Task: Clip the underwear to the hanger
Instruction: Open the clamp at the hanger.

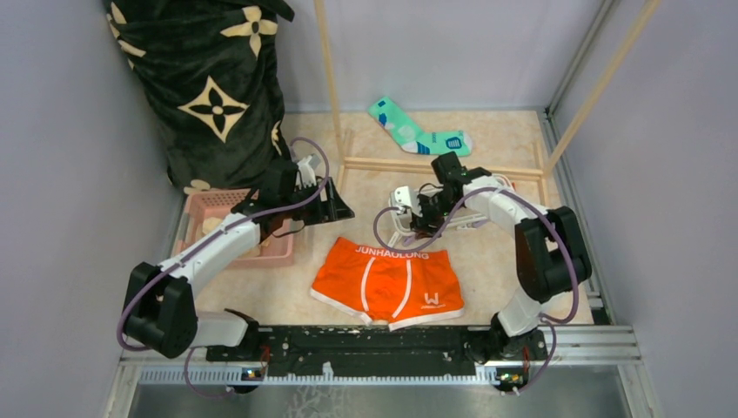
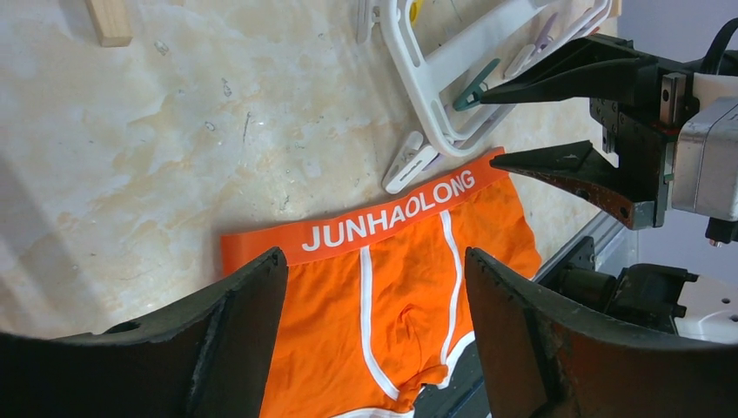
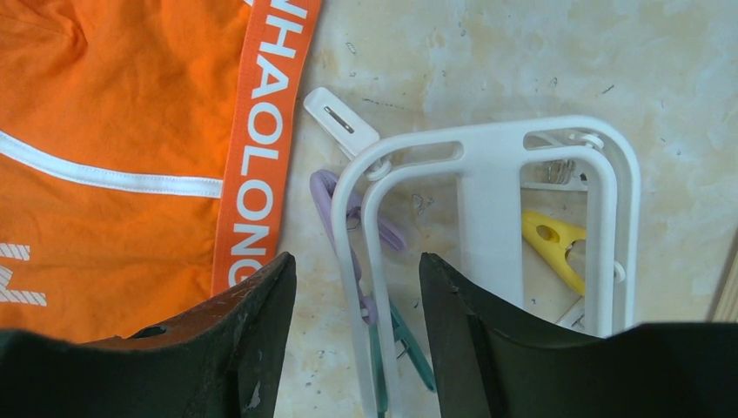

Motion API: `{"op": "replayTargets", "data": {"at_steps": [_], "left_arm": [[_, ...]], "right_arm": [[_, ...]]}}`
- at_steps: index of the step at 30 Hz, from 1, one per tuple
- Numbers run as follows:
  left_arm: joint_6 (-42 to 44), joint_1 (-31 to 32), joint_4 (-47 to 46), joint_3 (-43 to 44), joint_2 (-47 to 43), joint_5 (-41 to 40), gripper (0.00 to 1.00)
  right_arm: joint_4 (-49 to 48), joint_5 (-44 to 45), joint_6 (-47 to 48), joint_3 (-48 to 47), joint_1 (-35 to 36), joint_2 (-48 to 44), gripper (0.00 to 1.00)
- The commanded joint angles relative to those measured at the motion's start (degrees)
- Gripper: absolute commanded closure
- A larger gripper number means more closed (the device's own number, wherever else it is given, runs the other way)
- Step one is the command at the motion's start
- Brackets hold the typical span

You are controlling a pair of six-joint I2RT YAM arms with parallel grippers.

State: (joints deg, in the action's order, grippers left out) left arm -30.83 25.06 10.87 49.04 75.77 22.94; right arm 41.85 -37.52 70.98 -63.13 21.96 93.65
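Note:
The orange underwear [image 1: 387, 283] lies flat near the front edge, its "JUNHAOLONG" waistband facing away from the arms. Just beyond the waistband the white hanger [image 1: 402, 228] lies flat too, with purple, teal and yellow pegs [image 3: 548, 239] inside its frame. My left gripper [image 2: 374, 257] hovers open above the underwear [image 2: 409, 287], nothing between its fingers. My right gripper [image 3: 357, 259] is open over the hanger [image 3: 487, 200], its fingers on either side of the frame's side bar. In the left wrist view the right gripper [image 2: 489, 128] stands at the hanger's [image 2: 435, 78] corner, above the waistband.
A pink basket [image 1: 228, 205] with a cream cloth sits at the left beneath the left arm. Behind it stands a black floral-patterned bundle [image 1: 209, 87]. A teal sock [image 1: 418, 135] lies at the back. Wooden rack poles [image 1: 329, 78] rise from a wooden base [image 1: 426, 165].

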Motion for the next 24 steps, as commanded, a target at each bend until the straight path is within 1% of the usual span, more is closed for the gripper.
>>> {"op": "replayTargets", "data": {"at_steps": [1,8,11,19,22,24], "left_arm": [[2.9,-0.5,1.3,2.7,-1.4,-0.8,0.20],[3.7,-0.8,2.6,4.3,-0.4,-0.9,0.20],[3.8,-0.8,2.7,4.5,-0.4,-0.8,0.20],[5.3,-1.3,2.5,5.0,-1.4,-1.3,0.20],[7.9,-1.7,-1.4,4.8,-4.4,-3.2,0.20],[9.8,-1.7,-6.0,4.2,-6.5,-3.2,0.19]], "right_arm": [[-3.5,-3.1,0.1,-2.0,-0.1,2.4,0.46],[-4.5,-3.3,0.2,-2.6,0.7,5.1,0.46],[-5.4,-3.4,-0.1,-2.5,0.8,5.6,0.50],[-5.8,-4.3,0.1,-2.6,0.7,4.2,0.83],[-4.8,-5.3,0.2,-3.3,0.3,3.2,0.95],[-4.3,-5.7,0.4,-4.0,-0.1,2.1,1.00]]}}
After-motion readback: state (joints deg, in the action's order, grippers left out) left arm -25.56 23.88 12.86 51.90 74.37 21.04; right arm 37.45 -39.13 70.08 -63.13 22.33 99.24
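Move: The purple clamp under the hanger's near rail lies almost straight under the right hand's fingers, about 4 cm down and 2 cm to the left. A white clamp at the hanger's corner sits some 5 cm farther left of it, and a green clamp 3 cm to its right. The underwear's middle is roughly 12 cm back and 7 cm left of this hand. From the left hand the purple clamp is about 15 cm right, a centimetre back and 11 cm below. The hanger's near rail, with the purple clamp beneath, comes between the right fingers as that hand sinks about 2.5 cm and eases a centimetre left. Once down, the fingers close from half open and stop short of shut, squeezing with rising load across rail and clamp. The left hand, fingers open, rises some 2 cm, edging forward and left. ##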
